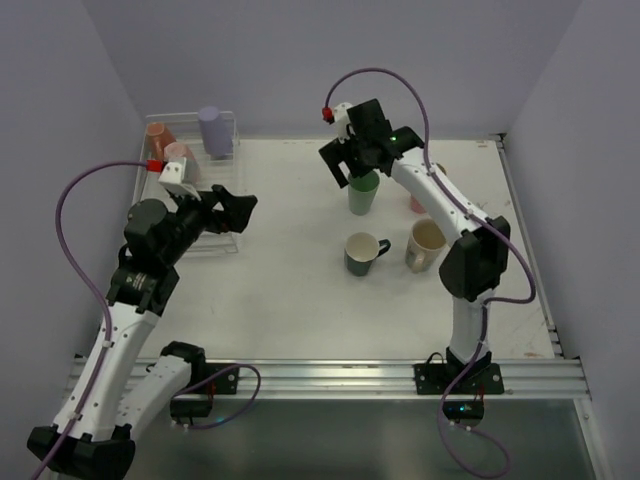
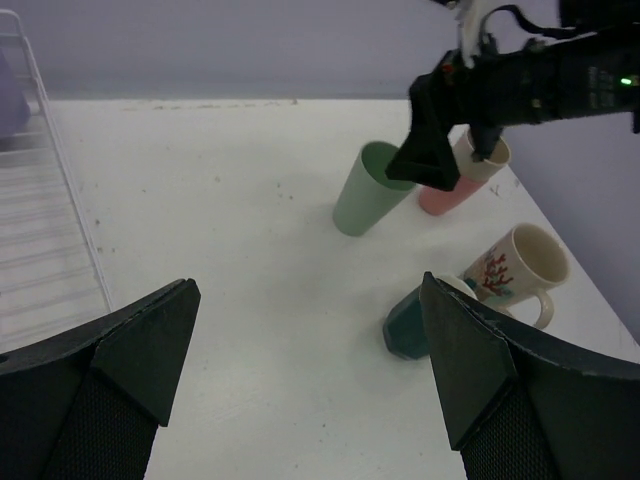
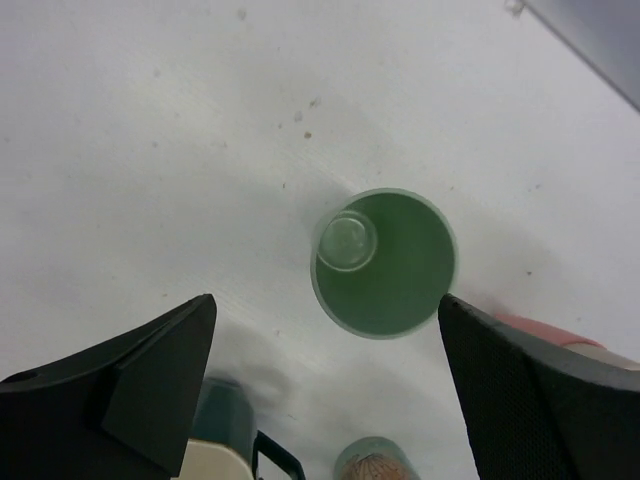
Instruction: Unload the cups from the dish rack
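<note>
The dish rack (image 1: 222, 243) stands at the back left and holds a purple cup (image 1: 214, 131), an orange one (image 1: 158, 134) and a pink one (image 1: 181, 158). My left gripper (image 1: 240, 212) hovers open and empty by the rack's right edge (image 2: 62, 180), facing the table (image 2: 310, 350). On the table stand a green tumbler (image 1: 363, 193) (image 3: 385, 262), a dark green mug (image 1: 363, 253) (image 2: 408, 325), a cream mug (image 1: 426, 245) (image 2: 515, 265) and a pink cup (image 2: 445, 195). My right gripper (image 1: 355, 172) (image 3: 327, 300) is open just above the upright green tumbler, not touching it.
Grey walls close in the table on three sides. The right arm's forearm (image 1: 440, 195) passes over the pink cup and hides most of it in the top view. A metal rail (image 1: 330, 378) runs along the near edge.
</note>
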Tool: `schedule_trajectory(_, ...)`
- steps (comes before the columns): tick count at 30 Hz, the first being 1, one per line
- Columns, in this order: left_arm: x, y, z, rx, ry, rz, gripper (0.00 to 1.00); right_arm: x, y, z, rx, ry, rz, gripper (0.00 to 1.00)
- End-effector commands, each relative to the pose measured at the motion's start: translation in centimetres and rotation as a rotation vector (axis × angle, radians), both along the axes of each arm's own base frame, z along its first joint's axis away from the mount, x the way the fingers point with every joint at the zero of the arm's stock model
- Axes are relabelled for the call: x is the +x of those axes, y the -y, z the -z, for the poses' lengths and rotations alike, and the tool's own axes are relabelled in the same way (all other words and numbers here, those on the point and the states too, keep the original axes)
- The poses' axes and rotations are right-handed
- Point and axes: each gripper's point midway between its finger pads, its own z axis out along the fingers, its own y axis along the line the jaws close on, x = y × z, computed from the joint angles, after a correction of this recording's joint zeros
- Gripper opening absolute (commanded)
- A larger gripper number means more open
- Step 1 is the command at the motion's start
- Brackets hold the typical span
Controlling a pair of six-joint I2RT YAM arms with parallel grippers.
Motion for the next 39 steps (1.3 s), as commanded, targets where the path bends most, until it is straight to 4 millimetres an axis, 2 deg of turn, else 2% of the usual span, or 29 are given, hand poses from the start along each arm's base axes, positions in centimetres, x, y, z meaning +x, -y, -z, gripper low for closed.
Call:
schedule_trajectory(1, 2.3, -1.2, -3.1, -0.029, 0.061, -0.111, 1.00, -0.1, -0.3, -8.1, 0.163, 0.188, 0.024, 0.96)
schedule_trajectory(2, 2.7, -1.4, -3.8, -0.030, 0.070, -0.133, 1.00, -0.6, 0.0, -9.6, 0.183, 0.217, 0.028, 0.96)
schedule_trajectory(4, 4.2, -2.2, -3.4, -0.019, 0.050, -0.198, 1.00, -1.4, 0.4, -10.2, 0.203, 0.223, 0.038, 0.96)
schedule_trajectory(5, 5.2, -2.3, -3.5, -0.012, 0.041, -0.217, 1.00, -2.1, 0.6, -12.7, 0.259, 0.276, 0.048, 0.96)
schedule_trajectory(6, 5.8, -2.5, -3.6, -0.009, 0.039, -0.234, 1.00, -3.0, 0.7, -11.8, 0.270, 0.258, 0.049, 0.96)
schedule_trajectory(7, 6.7, -3.3, -3.6, 0.005, 0.038, -0.288, 1.00, -3.7, 0.7, -12.4, 0.324, 0.263, 0.064, 0.96)
schedule_trajectory(8, 8.1, -3.4, -3.4, 0.021, 0.022, -0.311, 1.00, -5.0, 0.6, -16.0, 0.426, 0.344, 0.048, 0.96)
schedule_trajectory(9, 9.0, -4.2, -3.5, 0.044, 0.022, -0.360, 1.00, -6.0, 0.8, -13.8, 0.454, 0.302, 0.067, 0.96)
schedule_trajectory(10, 9.9, -4.5, -3.4, 0.061, 0.017, -0.385, 1.00, -7.3, 0.2, -14.2, 0.546, 0.282, 0.070, 0.96)
schedule_trajectory(11, 10.7, -4.8, -4.7, 0.066, 0.039, -0.410, 1.00, -7.9, -0.2, -15.4, 0.631, 0.322, 0.056, 0.96)
schedule_trajectory(12, 12.6, -4.9, -3.4, 0.098, 0.002, -0.435, 1.00, -10.0, 0.2, -14.4, 0.678, 0.304, 0.057, 0.96)
schedule_trajectory(14, 15.7, -5.8, -3.3, 0.153, -0.011, -0.506, 1.00, -12.0, -0.7, -15.6, 0.837, 0.309, 0.032, 0.96)
schedule_trajectory(15, 16.7, -6.3, -3.4, 0.182, -0.008, -0.542, 1.00, -13.3, -1.2, -13.3, 0.850, 0.266, 0.028, 0.96)
schedule_trajectory(16, 17.7, -6.5, -3.1, 0.200, -0.014, -0.555, 1.00, -14.9, -1.1, -14.6, 0.906, 0.282, 0.016, 0.96)
schedule_trajectory(17, 19.8, -6.6, -2.9, 0.216, -0.026, -0.569, 1.00, -15.6, -1.3, -14.6, 0.925, 0.283, 0.003, 0.96)
schedule_trajectory(18, 20.8, -6.8, -2.7, 0.238, -0.030, -0.577, 1.00, -16.7, -1.6, -13.4, 0.922, 0.258, 0.004, 0.96)
schedule_trajectory(20, 24.0, -7.5, -1.3, 0.269, -0.071, -0.599, 1.00, -18.4, -1.8, -14.5, 0.974, 0.278, -0.028, 0.96)
schedule_trajectory(21, 25.0, -7.9, -0.9, 0.281, -0.082, -0.604, 1.00, -19.4, -2.1, -13.3, 0.972, 0.255, -0.032, 0.96)
schedule_trajectory(22, 26.2, -8.3, -2.1, 0.273, -0.062, -0.621, 1.00, -20.3, -1.9, -13.9, 1.004, 0.261, -0.039, 0.96)
schedule_trajectory(23, 27.8, -9.2, 1.0, 0.308, -0.127, -0.636, 1.00, -20.8, -2.0, -13.9, 1.021, 0.259, -0.050, 0.96)
schedule_trajectory(24, 28.5, -9.9, 1.4, 0.322, -0.135, -0.662, 1.00, -21.5, -2.2, -12.9, 1.023, 0.234, -0.063, 0.96)
schedule_trajectory(25, 29.4, -10.4, 0.8, 0.318, -0.123, -0.681, 1.00, -22.1, -2.1, -13.2, 1.045, 0.228, -0.070, 0.96)
schedule_trajectory(26, 30.6, -11.3, 3.0, 0.338, -0.157, -0.692, 1.00, -22.5, -2.1, -13.1, 1.054, 0.221, -0.080, 0.96)
schedule_trajectory(28, 31.9, -12.0, 2.9, 0.344, -0.142, -0.701, 1.00, -23.1, -2.2, -12.2, 1.052, 0.198, -0.085, 0.96)
schedule_trajectory(29, 32.8, -12.7, 4.3, 0.352, -0.157, -0.707, 1.00, -23.4, -2.1, -12.3, 1.057, 0.201, -0.092, 0.96)
schedule_trajectory(32, 34.9, -13.5, 5.7, 0.346, -0.142, -0.691, 1.00, -23.8, -2.1, -11.5, 1.051, 0.184, -0.096, 0.95)
schedule_trajectory(36, 37.1, -13.6, 7.0, 0.371, -0.121, -0.680, 1.00, -24.2, -2.6, -10.6, 1.042, 0.142, -0.116, 0.95)
schedule_trajectory(37, 37.5, -13.6, 6.7, 0.366, -0.108, -0.682, 1.00, -24.3, -2.7, -10.3, 1.042, 0.132, -0.115, 0.95)
schedule_trajectory(39, 38.4, -13.6, 8.3, 0.361, -0.121, -0.686, 1.00, -24.5, -3.0, -10.1, 1.042, 0.120, -0.127, 0.95)
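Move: The purple cup stands in the dish rack about 39 cm ahead of my left hand, 13 cm to its left and 20 cm below. The pink cup is roughly 9 cm nearer than the purple cup and 6 cm to its left; the orange mug is 11 cm to its left and 3 cm nearer. From my right hand, the purple cup lies about 20 cm ahead, 28 cm left and 8 cm lower. With its fingers kept wide open, I send my left hand about 36 cm forward and some 14 cm left over the rack, level at first, then sinking 12 cm towards the purple cup, while the wrist turns counter-clockwise and tips down. I take my empty right hand up off the green cup, then back some 24 cm, rolling it until its fingers point left. ##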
